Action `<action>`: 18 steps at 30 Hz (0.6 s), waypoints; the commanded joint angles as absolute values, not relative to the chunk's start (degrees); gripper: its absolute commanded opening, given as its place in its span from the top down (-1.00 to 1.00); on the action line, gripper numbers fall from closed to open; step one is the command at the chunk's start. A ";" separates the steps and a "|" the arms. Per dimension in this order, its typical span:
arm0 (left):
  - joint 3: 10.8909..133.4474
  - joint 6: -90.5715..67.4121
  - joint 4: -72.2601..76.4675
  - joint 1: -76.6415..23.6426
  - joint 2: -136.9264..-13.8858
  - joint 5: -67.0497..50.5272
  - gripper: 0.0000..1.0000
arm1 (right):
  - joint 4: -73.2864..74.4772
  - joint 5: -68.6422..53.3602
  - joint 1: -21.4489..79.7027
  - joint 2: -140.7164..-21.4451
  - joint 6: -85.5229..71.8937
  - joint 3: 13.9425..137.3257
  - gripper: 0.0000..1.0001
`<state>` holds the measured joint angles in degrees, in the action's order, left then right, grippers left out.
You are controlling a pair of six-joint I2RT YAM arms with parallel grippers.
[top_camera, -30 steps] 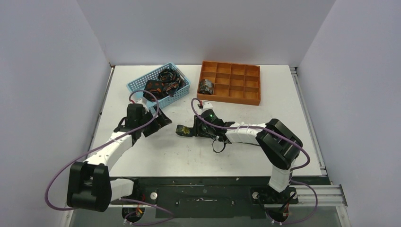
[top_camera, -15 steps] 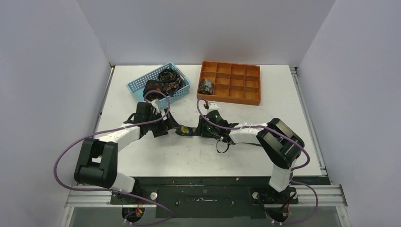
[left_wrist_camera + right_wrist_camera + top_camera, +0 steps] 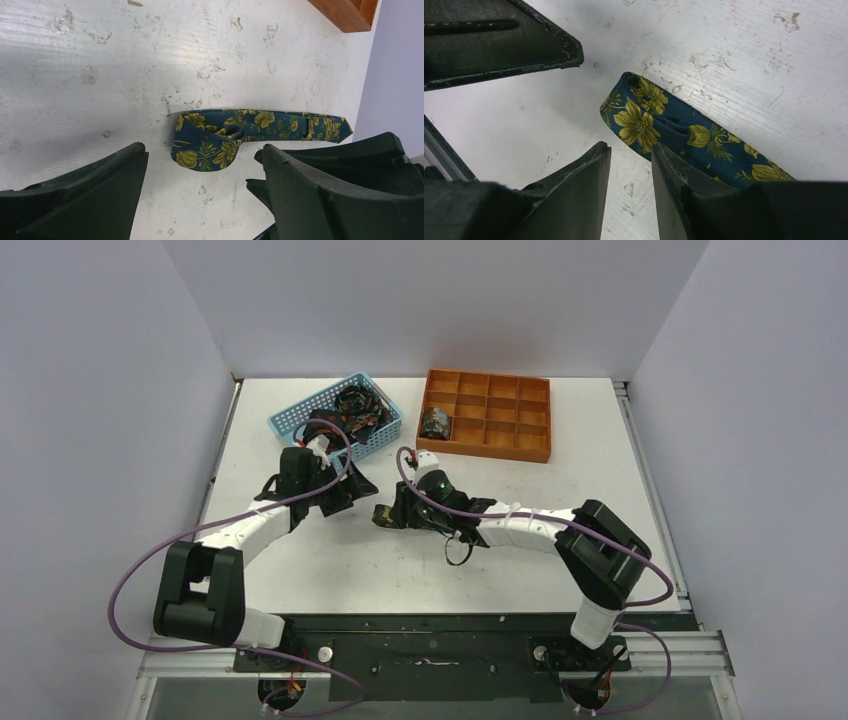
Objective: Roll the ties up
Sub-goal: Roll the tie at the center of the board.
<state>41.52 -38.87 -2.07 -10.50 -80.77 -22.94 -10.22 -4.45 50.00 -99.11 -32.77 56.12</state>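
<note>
A navy tie [image 3: 206,146] with yellow flowers lies flat on the white table, its near end folded into a loose loop [image 3: 639,116]. My left gripper [image 3: 204,167] hovers open just short of that loop, one finger on each side, touching nothing. My right gripper [image 3: 630,156] is open by a narrow gap with bare table between its fingers; its right finger [image 3: 674,175] rests over the tie's strip. In the top view both grippers meet at the tie [image 3: 383,516]. A rolled tie [image 3: 435,422] sits in the orange tray's [image 3: 520,450] left compartment.
A light-blue mesh basket [image 3: 290,420] holding more dark ties [image 3: 345,415] stands behind the left arm. The orange tray's corner [image 3: 345,12] shows at the top of the left wrist view. The right arm's cable runs along the arm, above the table [image 3: 460,550].
The left arm shifted slightly near the tie's folded end. The right gripper slid left along the tie and its jaws parted slightly.
</note>
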 commanded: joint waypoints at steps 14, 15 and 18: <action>40.88 -38.55 3.00 -10.28 -84.18 -27.53 -0.63 | -9.18 -2.50 47.53 -105.69 -31.95 57.20 0.33; 40.87 -38.58 3.33 -10.28 -84.53 -27.91 -0.63 | -9.22 -2.47 47.35 -105.75 -32.03 56.95 0.34; 40.78 -38.21 4.34 -10.88 -85.14 -29.37 -0.60 | -10.05 -3.20 46.18 -105.71 -32.79 55.67 0.35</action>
<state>40.73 -39.22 0.23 -10.44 -84.38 -26.24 -8.23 -3.86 47.66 -105.82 -32.27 56.84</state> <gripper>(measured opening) 0.808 0.333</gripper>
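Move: The partly rolled end of the tie lies about 6 cm below the right hand, some 1 cm ahead and 2 cm to its left. From that hand the flat tail of the tie is centred about 16 cm to the right and 2 cm back, and the wooden organiser some 25 cm ahead and 20 cm right. From the left hand the roll is about 5 cm right, 2 cm back and 7 cm below; the blue basket is some 18 cm ahead and 9 cm left. The right hand drops about 5 cm onto the inner edge of the tie roll, easing some 2 cm to the right and a little forward as it sinks and tipping slightly, until its part-open fingertips meet the fold, their gap hardly changed. The left hand, fingers still wide open, first hovers and then sinks about 1.5 cm with a small drift right towards the outer end of the roll, without reaching it. ##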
